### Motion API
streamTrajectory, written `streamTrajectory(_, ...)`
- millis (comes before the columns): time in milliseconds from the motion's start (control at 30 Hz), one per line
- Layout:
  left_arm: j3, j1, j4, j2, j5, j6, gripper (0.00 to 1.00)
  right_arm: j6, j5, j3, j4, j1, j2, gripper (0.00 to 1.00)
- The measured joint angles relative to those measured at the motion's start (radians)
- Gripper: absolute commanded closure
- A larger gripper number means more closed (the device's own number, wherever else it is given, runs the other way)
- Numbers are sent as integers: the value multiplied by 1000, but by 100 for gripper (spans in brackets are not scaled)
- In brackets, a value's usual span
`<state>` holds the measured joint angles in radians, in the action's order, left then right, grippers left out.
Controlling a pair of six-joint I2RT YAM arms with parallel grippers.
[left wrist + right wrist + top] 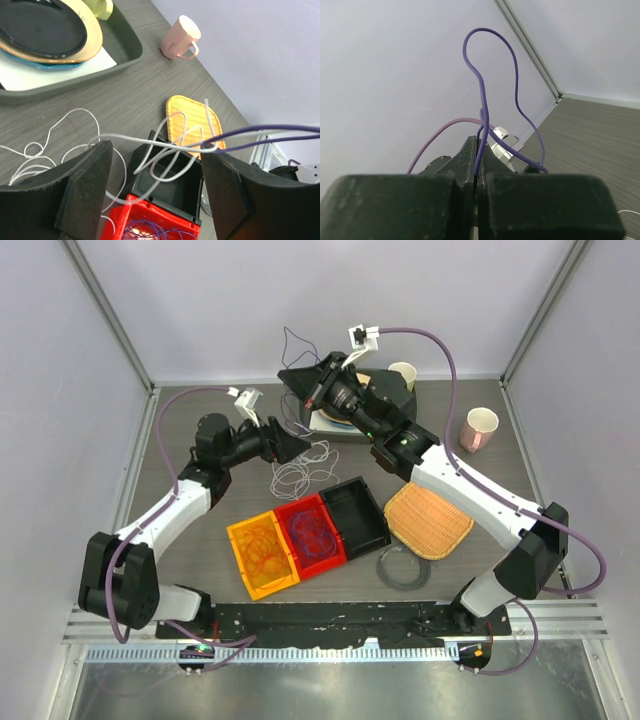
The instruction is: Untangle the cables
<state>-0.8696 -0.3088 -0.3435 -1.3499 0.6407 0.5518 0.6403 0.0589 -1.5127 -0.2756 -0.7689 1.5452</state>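
A loose white cable (298, 476) lies on the table behind the bins. My left gripper (300, 448) hovers high above it, open. In the left wrist view, white strands (150, 144) run across the gap between the fingers (85, 190), and a purple cable (280, 131) hooks round a white strand close to the right finger. My right gripper (313, 392) is raised near the back wall, shut on that purple cable (482, 90), which loops above the jaws. An orange bin (262, 555) holds an orange coil and a red bin (312, 532) holds a purple coil.
An empty black bin (357, 512) stands beside the red one. A wicker mat (428, 521) and a clear ring (403, 567) lie to the right. A tray of plates (345, 425), a cream cup (402, 374) and a pink cup (478, 429) stand at the back.
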Motion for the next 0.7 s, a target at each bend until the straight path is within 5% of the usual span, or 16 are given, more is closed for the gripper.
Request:
streamTrajectory(267,0,-3,-15,-22,14,22,99,2,-13,0,0,-1,0,99)
streamTrajectory(700,5,48,269,53,-322,-10,100,-308,-385,61,84,13,-180,99)
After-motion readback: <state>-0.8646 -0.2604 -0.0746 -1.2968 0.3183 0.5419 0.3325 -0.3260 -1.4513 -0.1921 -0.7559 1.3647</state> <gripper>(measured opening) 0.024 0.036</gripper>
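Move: The white cable's raised strand runs between the left hand's open fingers, about 1 cm ahead and 1 cm to the right, level with them; its pile lies some 8 cm farther forward than the hand, 2 cm left and 24 cm down. The red bin sits about 12 cm back, 1 cm left and 23 cm below. From the right hand, already holding the purple cable, that strand is about 2 cm ahead, 3 cm right and 21 cm below; the tray lies 32 cm ahead, 17 cm right, 44 cm down. Almost still at first, the left hand shuts its fingers on the white strand; it then draws about 6 cm left, sinking some 4 cm and easing slightly forward while turning counter-clockwise. Meanwhile the right hand keeps its pinch on the purple cable and, after a pause, swings about 10 cm right, away from the left hand, rising a little and turning some 25 degrees clockwise. ##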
